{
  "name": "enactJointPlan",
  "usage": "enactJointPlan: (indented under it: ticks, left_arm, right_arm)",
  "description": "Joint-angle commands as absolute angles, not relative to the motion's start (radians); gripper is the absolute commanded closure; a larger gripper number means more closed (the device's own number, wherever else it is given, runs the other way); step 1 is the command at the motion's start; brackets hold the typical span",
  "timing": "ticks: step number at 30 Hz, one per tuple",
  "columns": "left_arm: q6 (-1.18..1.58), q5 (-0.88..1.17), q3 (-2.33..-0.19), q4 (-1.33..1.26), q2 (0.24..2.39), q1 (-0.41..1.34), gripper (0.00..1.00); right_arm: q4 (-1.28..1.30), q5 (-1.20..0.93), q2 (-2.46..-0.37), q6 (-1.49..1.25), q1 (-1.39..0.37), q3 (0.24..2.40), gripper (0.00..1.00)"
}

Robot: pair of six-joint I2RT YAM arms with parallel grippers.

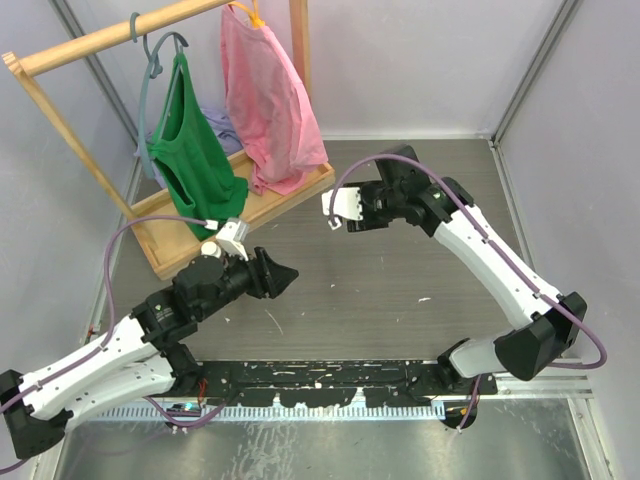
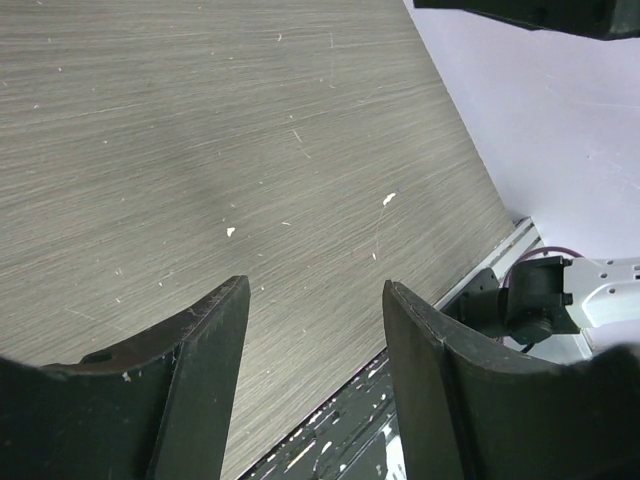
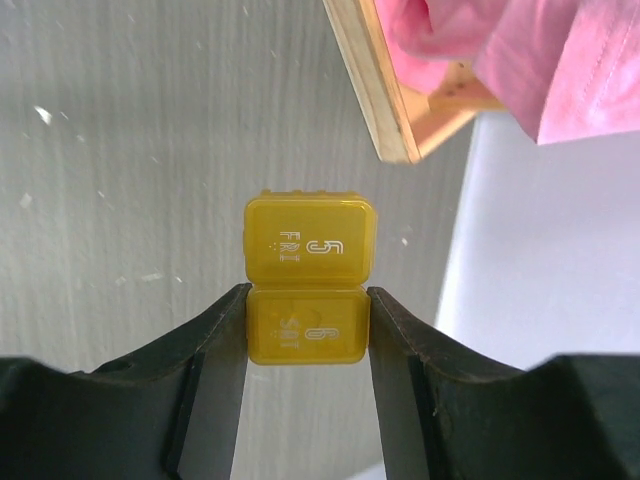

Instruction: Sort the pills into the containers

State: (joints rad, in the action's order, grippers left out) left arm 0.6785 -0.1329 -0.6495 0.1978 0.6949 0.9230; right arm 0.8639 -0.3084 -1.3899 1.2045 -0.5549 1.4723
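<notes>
The containers (image 3: 310,245) are a small translucent yellow pill box of two joined cells, marked 5 and 6. My right gripper (image 3: 308,305) is shut on the cell marked 6, and the other cell sticks out past the fingertips. Both lids are down. In the top view the right gripper (image 1: 338,212) hangs above the middle of the table, near the rack. My left gripper (image 2: 315,290) is open with only bare table between its fingers; in the top view the left gripper (image 1: 285,272) points right. No pills are clearly in view.
A wooden clothes rack (image 1: 250,215) stands at the back left with a green garment (image 1: 190,150) and a pink one (image 1: 265,100). Its corner (image 3: 375,90) lies just beyond the held box. Small white specks (image 2: 388,199) dot the table. A black rail (image 1: 320,380) runs along the near edge.
</notes>
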Motion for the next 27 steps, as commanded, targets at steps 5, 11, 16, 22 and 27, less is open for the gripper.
enactJointPlan:
  ticks: [5,11,16,22,27]
  left_arm:
    - [0.639,-0.156,-0.689,0.139,0.69,0.923,0.42]
    - [0.604,-0.184,-0.682,0.145,0.687,0.924,0.42]
    - [0.613,-0.163,-0.63,0.06,0.67,0.924,0.42]
    - [0.617,-0.12,-0.578,0.028,0.615,0.924,0.42]
    - [0.623,-0.091,-0.547,-0.012,0.576,0.923,0.42]
  right_arm:
    - [0.784,-0.003,-1.354,1.335,-0.613,1.507,0.8]
    - [0.734,-0.055,-1.294,1.388,-0.615,1.469,0.79]
    - [0.67,-0.133,-1.181,1.461,-0.665,1.381,0.8]
    - [0.471,-0.265,-0.986,1.58,-0.697,1.145,0.8]
    - [0.405,-0.267,-0.928,1.578,-0.727,1.064,0.8]
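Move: My right hand already holds the yellow pill case. My open left gripper, which the case is being brought before, sits about 14 cm back from it, some 17 cm to its left and 3 cm lower. The rack tray's right corner lies roughly 16 cm ahead, 6 cm left and 18 cm down; the orange piece lies 26 cm left, 2 cm back and 18 cm down. From my left hand the case is about 14 cm ahead, 17 cm right and 3 cm up. Keeping the pill case pinched, I first ease my right hand forward and right a few centimetres, then pull it back about 8 cm while raising it some 6 cm, nearer to my waiting left gripper. As I go, the fingers tip up some 30 degrees towards level and swing counter-clockwise. My left hand stays open and nearly in place. ##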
